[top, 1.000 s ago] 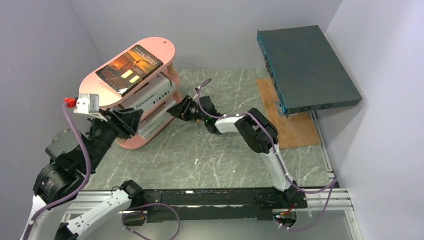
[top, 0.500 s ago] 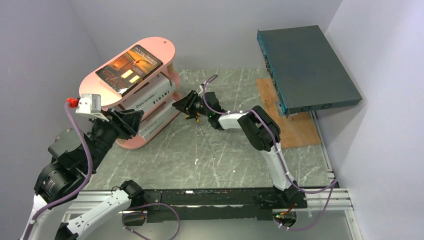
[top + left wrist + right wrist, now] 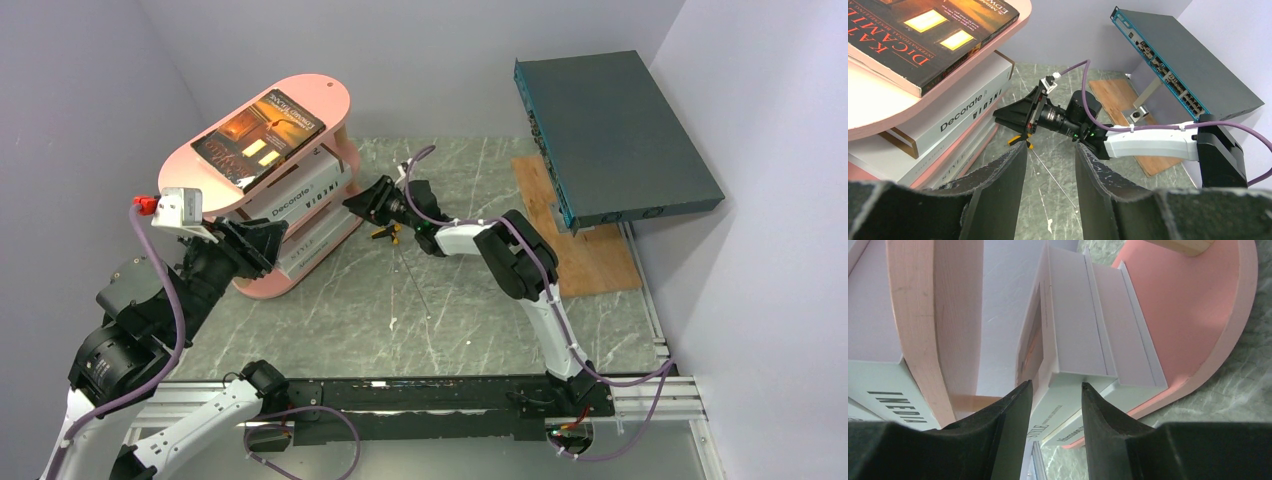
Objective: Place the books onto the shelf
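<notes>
The salmon-pink shelf [image 3: 330, 92] stands at the back left. A dark orange-brown book [image 3: 258, 135] lies flat on its top tier. White books fill the tiers below: "Decorate" [image 3: 300, 190] in the middle and "STYLE" [image 3: 312, 243] lower down. My right gripper [image 3: 354, 203] hovers open just off the shelf's right end. In the right wrist view its jaws [image 3: 1054, 385] frame the end of the lower white books [image 3: 1073, 330] without touching them. My left gripper [image 3: 272, 240] is open and empty at the shelf's front. In the left wrist view it [image 3: 1050, 147] faces the right arm.
A large dark teal flat box [image 3: 620, 130] leans at the back right over a brown wooden board [image 3: 585, 255]. A small yellow-and-black tool [image 3: 385, 232] with a thin metal rod lies on the marble table near the right gripper. Walls close in on both sides.
My right gripper has drawn back a little from the shelf's lower tier, rising and shifting toward the back. The left arm and the books have not moved.
</notes>
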Robot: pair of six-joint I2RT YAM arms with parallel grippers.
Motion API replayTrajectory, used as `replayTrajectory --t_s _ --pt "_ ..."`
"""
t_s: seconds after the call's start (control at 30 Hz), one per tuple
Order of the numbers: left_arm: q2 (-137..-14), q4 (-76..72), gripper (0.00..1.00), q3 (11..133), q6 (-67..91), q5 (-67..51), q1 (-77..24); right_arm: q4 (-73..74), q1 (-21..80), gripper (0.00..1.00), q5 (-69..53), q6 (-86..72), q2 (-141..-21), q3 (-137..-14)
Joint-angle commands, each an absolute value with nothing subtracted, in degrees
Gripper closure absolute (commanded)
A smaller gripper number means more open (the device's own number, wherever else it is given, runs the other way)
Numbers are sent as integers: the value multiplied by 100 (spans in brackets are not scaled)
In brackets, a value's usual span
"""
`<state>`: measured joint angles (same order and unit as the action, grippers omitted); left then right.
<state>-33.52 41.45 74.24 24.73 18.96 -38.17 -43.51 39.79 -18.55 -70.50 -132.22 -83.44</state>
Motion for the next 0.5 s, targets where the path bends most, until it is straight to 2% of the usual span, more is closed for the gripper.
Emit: replayTrajectory --t_s 0.0,0.13,0.23,0.3,0.43,0.47 --pt "-3398 4046 53 7455 2496 1959 -3822 -4837 3932 56 -1865 -7050 -12838 -7982" --pt "-3423 4045 53 7399 2503 1989 -3817 -5032 3937 49 -1864 -6893 -12266 -7275" --pt "-3495 4103 53 7371 2525 2038 -3822 -4707 3950 40 -1898 -6462 -11771 -6827" --pt "-3546 4149 53 7381 2534 2064 -3820 -3912 3997 31 -1854 -6010 -11455 -6690" --pt "-3677 4144 53 7411 2487 2084 -3815 -2271 4255 4 -1449 -4667 -10938 -6819" --pt "-3731 4149 53 7450 2461 2083 -3819 -1856 4354 1 -1290 -4378 -10840 -6920"
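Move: The STYLE book, upper of the two white ones on the bottom shelf, has its near corner just beyond the right fingertips. Its middle lies about 16 cm left of that hand, level with it fore and aft and 3 cm lower. The other white book is directly beneath it, another 3 cm down. The yellow-black tool lies 6 cm right, 4 cm back and 9 cm below. From the left hand, the STYLE book is roughly 24 cm ahead, 8 cm left and 32 cm down. The STYLE book's near corner is left behind as the right hand backs off from the shelf, about 6 cm back and 5 cm to the right, dipping some 2 cm on the way before rising to its starting height. The part-open fingers spread nearly fully, holding nothing, while their tips tilt down roughly 10 degrees. ##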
